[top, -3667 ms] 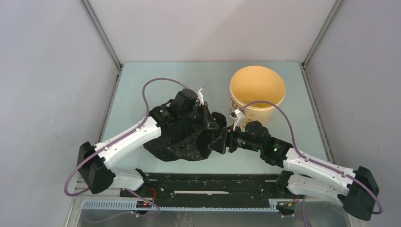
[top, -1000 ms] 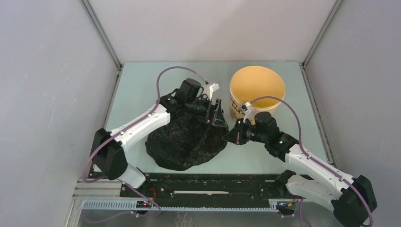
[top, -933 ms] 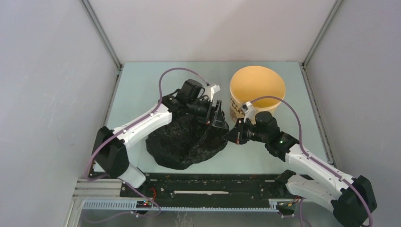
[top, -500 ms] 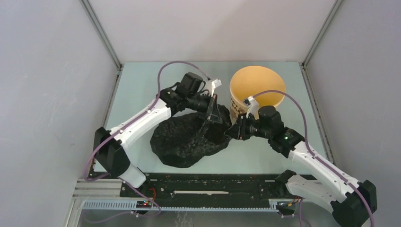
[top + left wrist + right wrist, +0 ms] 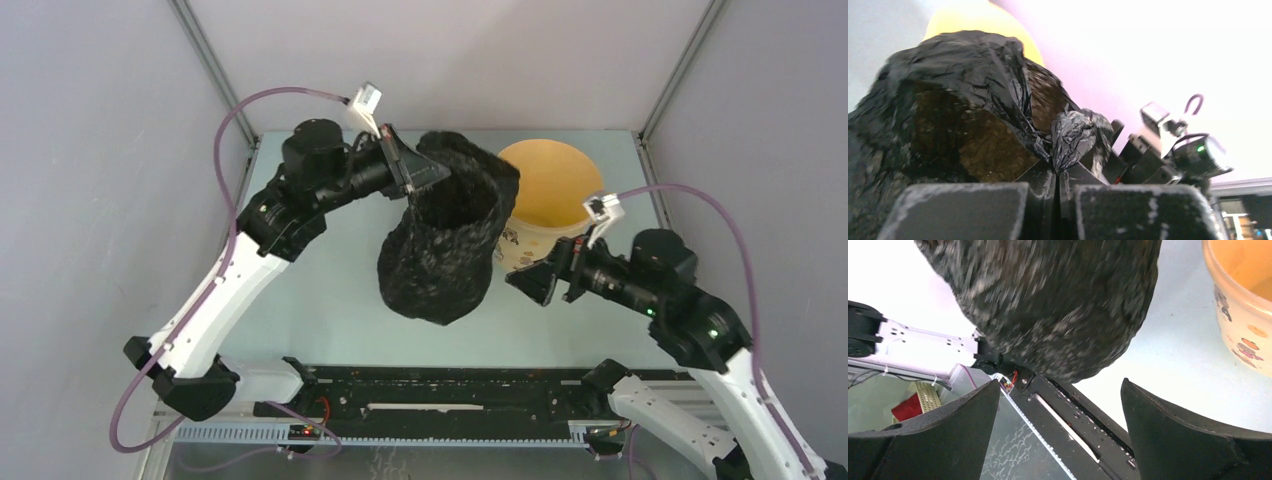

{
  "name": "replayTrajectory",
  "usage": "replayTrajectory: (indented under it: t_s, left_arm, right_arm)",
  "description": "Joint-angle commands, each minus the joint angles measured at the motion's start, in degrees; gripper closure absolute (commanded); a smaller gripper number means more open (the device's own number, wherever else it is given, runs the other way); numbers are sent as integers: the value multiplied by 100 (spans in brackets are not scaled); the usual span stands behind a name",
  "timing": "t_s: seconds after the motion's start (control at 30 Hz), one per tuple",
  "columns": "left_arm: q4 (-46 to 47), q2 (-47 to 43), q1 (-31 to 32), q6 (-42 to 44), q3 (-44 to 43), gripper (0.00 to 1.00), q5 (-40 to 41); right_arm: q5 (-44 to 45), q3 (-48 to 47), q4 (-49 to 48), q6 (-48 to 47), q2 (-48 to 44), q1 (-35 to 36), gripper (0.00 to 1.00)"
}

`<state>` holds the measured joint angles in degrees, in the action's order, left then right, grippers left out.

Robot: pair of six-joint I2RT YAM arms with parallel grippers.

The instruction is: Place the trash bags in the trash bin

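A crinkled black trash bag (image 5: 440, 250) hangs in the air with its mouth gaping upward, just left of the pale yellow trash bin (image 5: 555, 185) and overlapping its left rim in the top view. My left gripper (image 5: 420, 170) is raised and shut on a bunched fold of the bag's rim (image 5: 1073, 135). Off to the bag's lower right, my right gripper (image 5: 538, 281) stands open and holds nothing. In the right wrist view the bag (image 5: 1048, 305) hangs ahead of the open gripper (image 5: 1060, 390), with the bin (image 5: 1243, 320) at the right edge.
A black rail (image 5: 450, 385) runs along the near table edge under the bag. Grey walls and metal posts (image 5: 215, 70) close in the table on three sides. The bin stands near the back right corner.
The left gripper shut on the bag's rim and lifted the bag off the table, up and toward the back. The right gripper let go, opened and drew back to the right.
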<state>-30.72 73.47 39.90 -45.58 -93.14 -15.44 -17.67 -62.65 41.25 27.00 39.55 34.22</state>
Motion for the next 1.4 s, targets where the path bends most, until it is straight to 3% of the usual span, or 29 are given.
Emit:
replayTrajectory:
  t_s: [0.0, 0.13, 0.33, 0.5, 0.67, 0.83, 1.03, 1.37]
  left_arm:
    - [1312, -38, -18, -906, -456, 100, 377]
    - [1657, 219, 6, -1309, -1076, 100, 568]
    - [1871, 710, 547, -1568, -1839, 100, 1745]
    - [1382, 1476, 809, -1758, -3057, 100, 1905]
    - [2425, 2414, 896, -2524, -3974, 100, 964]
    - [3526, 3696, 1001, -3278, -5394, 100, 173]
    - [4612, 3974, 990, -3717, -5292, 100, -264]
    - [5379, 4409, 953, -4370, -5246, 100, -634]
  right_arm:
    - [329, -754, 767, 281, -153, -7, 0]
    - [304, -1318, 802, 133, -176, 41, 0]
    - [823, -1604, 5, 204, 153, 279, 0]
    - [2429, -2028, -475, -277, 744, 1235, 0]
    - [4165, -2467, -520, -732, 1240, 1974, 0]
    - [4990, -2849, -709, -1300, 1561, 1927, 0]
    - [5764, -3076, -866, -2452, 1543, 1706, 2]
    - [5356, -2734, -732, -2729, 1140, 551, 4]
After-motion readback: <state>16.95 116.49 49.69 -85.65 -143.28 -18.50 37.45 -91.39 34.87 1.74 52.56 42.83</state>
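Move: The trash bin stands roughly 16 cm to the right of the left hand, 7 cm farther out, its middle some 32 cm below; the trash bag already hangs from those shut fingers, its middle about 9 cm under them and 3 cm nearer the base. From the empty, open right hand, the bag's middle is about 11 cm left and 6 cm ahead at much the same height, and the bin 16 cm ahead, 4 cm right and 21 cm below. Up first and then rightward over the bin, the left hand carries the bag by its pinched edge, about 24 cm of rise and 14 cm across, rolling until its fingers point up and to the right. The right hand, fingers kept wide, climbs about 17 cm, dipping back before heading forward, then swings right and turns clockwise to point forward beside the bag's lower right part. ##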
